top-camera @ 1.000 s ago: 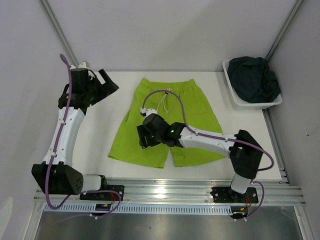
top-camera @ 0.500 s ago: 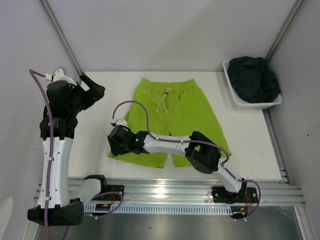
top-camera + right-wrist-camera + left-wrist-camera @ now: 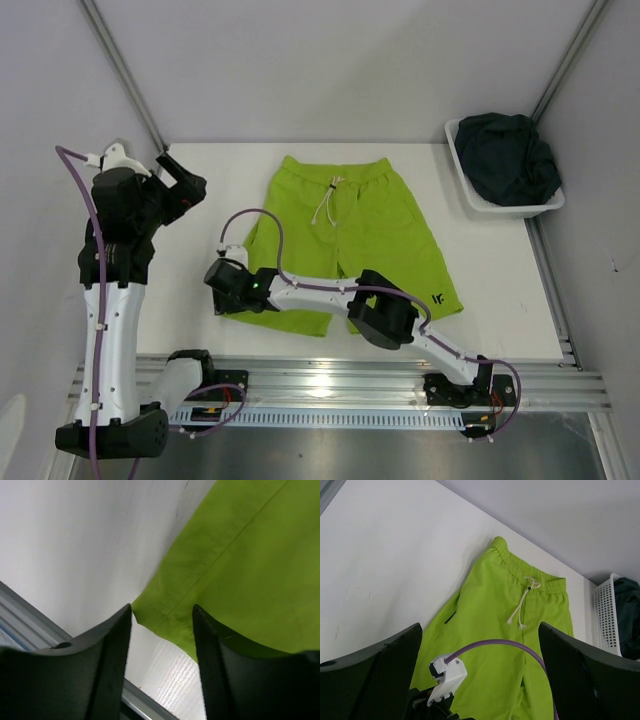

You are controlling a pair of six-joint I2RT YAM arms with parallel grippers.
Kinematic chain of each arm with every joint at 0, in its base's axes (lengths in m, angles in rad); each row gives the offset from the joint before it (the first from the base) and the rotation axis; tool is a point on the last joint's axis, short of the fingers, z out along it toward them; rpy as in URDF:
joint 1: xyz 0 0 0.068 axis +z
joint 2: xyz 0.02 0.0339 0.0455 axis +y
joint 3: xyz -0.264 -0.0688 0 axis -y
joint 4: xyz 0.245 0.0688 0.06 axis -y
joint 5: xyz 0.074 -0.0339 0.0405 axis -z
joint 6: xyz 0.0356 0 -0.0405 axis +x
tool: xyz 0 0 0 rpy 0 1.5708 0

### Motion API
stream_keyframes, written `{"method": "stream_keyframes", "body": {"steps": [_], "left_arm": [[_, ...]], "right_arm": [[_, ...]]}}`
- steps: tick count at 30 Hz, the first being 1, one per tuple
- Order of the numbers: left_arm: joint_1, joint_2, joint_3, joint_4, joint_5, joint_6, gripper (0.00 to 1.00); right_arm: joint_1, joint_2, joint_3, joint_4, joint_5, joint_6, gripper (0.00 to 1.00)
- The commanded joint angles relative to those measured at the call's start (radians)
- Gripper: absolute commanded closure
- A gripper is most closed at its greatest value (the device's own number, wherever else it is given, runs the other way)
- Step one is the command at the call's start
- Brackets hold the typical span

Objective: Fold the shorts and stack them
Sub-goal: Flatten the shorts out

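Note:
The lime green shorts lie flat on the white table, waistband at the far side. My right gripper reaches across to the near left corner of their left leg. In the right wrist view its open fingers straddle that hem corner of the green shorts without pinching it. Raised at the table's left side, my left gripper is wide open and holds nothing. Its view looks down on the green shorts. The dark navy-teal shorts sit bunched in the basket.
The white mesh basket stands at the back right corner and shows again as the basket at the right edge of the left wrist view. A metal rail runs along the near table edge. The right arm's purple cable arches over the shorts.
My right arm has swung left from the shorts' middle to the left leg's near corner, and its jaws have narrowed a little. The left arm has pulled back and up at the left.

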State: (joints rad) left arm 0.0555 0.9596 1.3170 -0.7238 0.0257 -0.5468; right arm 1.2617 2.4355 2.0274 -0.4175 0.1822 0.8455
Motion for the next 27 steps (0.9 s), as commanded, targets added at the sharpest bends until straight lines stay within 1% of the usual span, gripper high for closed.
{"method": "stream_keyframes", "body": {"steps": [1, 2, 4, 5, 6, 7, 8, 9, 11, 12, 13, 14, 15, 16, 19, 21, 24, 25, 26, 27], "left_arm": [[0.010, -0.021, -0.016, 0.003, -0.020, 0.030, 0.01], [0.010, -0.019, -0.021, 0.003, -0.018, 0.031, 0.01], [0.010, -0.018, -0.019, 0.004, -0.021, 0.041, 0.01], [0.010, -0.018, -0.021, 0.003, -0.020, 0.044, 0.01], [0.010, -0.016, -0.025, 0.003, -0.021, 0.045, 0.01], [0.010, -0.016, -0.024, 0.004, -0.020, 0.047, 0.01], [0.010, -0.012, -0.028, 0.007, -0.018, 0.047, 0.01], [0.010, -0.009, -0.032, 0.007, -0.014, 0.047, 0.01], [0.010, -0.004, -0.038, 0.015, -0.001, 0.047, 0.01], [0.010, -0.002, -0.048, 0.020, 0.005, 0.047, 0.01], [0.010, -0.002, -0.059, 0.026, 0.022, 0.044, 0.01], [0.010, 0.001, -0.067, 0.043, 0.034, 0.041, 0.01], [0.010, 0.002, -0.077, 0.050, 0.048, 0.036, 0.01], [0.010, 0.004, -0.093, 0.061, 0.077, 0.036, 0.01], [0.009, 0.024, -0.137, 0.121, 0.155, 0.024, 0.01], [0.001, 0.050, -0.166, 0.148, 0.186, 0.013, 0.01], [-0.039, 0.086, -0.197, 0.185, 0.188, 0.008, 0.01], [-0.045, 0.120, -0.206, 0.195, 0.180, 0.010, 0.01], [-0.087, 0.140, -0.211, 0.199, 0.171, 0.011, 0.01], [-0.098, 0.158, -0.214, 0.204, 0.171, 0.011, 0.01]], "right_arm": [[0.015, 0.051, 0.106, -0.081, 0.040, 0.038, 0.50], [0.016, 0.062, 0.119, -0.105, 0.039, 0.032, 0.52], [0.016, 0.060, 0.120, -0.118, 0.039, 0.030, 0.65], [0.016, 0.050, 0.094, -0.116, 0.043, 0.027, 0.85], [0.015, 0.019, 0.074, -0.118, 0.051, 0.023, 0.94], [0.015, 0.001, 0.051, -0.119, 0.062, 0.018, 1.00], [0.015, -0.024, -0.020, -0.113, 0.074, 0.007, 1.00], [0.018, -0.086, -0.069, -0.101, 0.077, 0.001, 1.00], [0.019, -0.168, -0.191, -0.037, 0.073, -0.008, 1.00], [0.022, -0.209, -0.316, -0.018, 0.072, -0.014, 1.00], [0.027, -0.293, -0.376, 0.000, 0.072, -0.019, 1.00], [0.036, -0.332, -0.427, 0.008, 0.082, -0.022, 1.00], [0.042, -0.405, -0.517, 0.005, 0.088, -0.025, 1.00], [0.051, -0.441, -0.557, 0.005, 0.095, -0.029, 1.00], [0.090, -0.542, -0.648, -0.049, 0.117, -0.048, 1.00], [0.131, -0.572, -0.665, -0.076, 0.114, -0.063, 1.00], [0.200, -0.593, -0.665, -0.107, 0.111, -0.059, 1.00], [0.214, -0.593, -0.662, -0.121, 0.111, -0.053, 1.00], [0.231, -0.595, -0.661, -0.130, 0.117, -0.045, 1.00], [0.244, -0.596, -0.661, -0.135, 0.123, -0.036, 1.00]]}}
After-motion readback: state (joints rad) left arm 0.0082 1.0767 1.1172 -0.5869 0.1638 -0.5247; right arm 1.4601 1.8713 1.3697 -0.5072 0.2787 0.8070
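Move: The outer hem corner of the shorts' left leg lies just under the right fingertips, about 1 cm back, 1 cm to the left and 1 cm down. The left leg's inner hem is roughly 26 cm to the right and 5 cm back from that hand. The waistband's left end is some 31 cm ahead of the raised left hand, 14 cm to its right and 33 cm below; the drawstring is about 21 cm ahead, 28 cm right. The right hand, already down at the outer hem corner of the left leg, dips about 1 cm and shuts its fingers to pinch the fabric, then drags the corner some 14 cm to the right and on about 12 cm back towards the robot, over the table's near edge, rising a little and turning slightly as it goes. Meanwhile the left hand, fingers wide open and empty, first sinks slowly, then faster, about 9 cm in all, tipping down and easing right and forward towards the waistband's left end. ##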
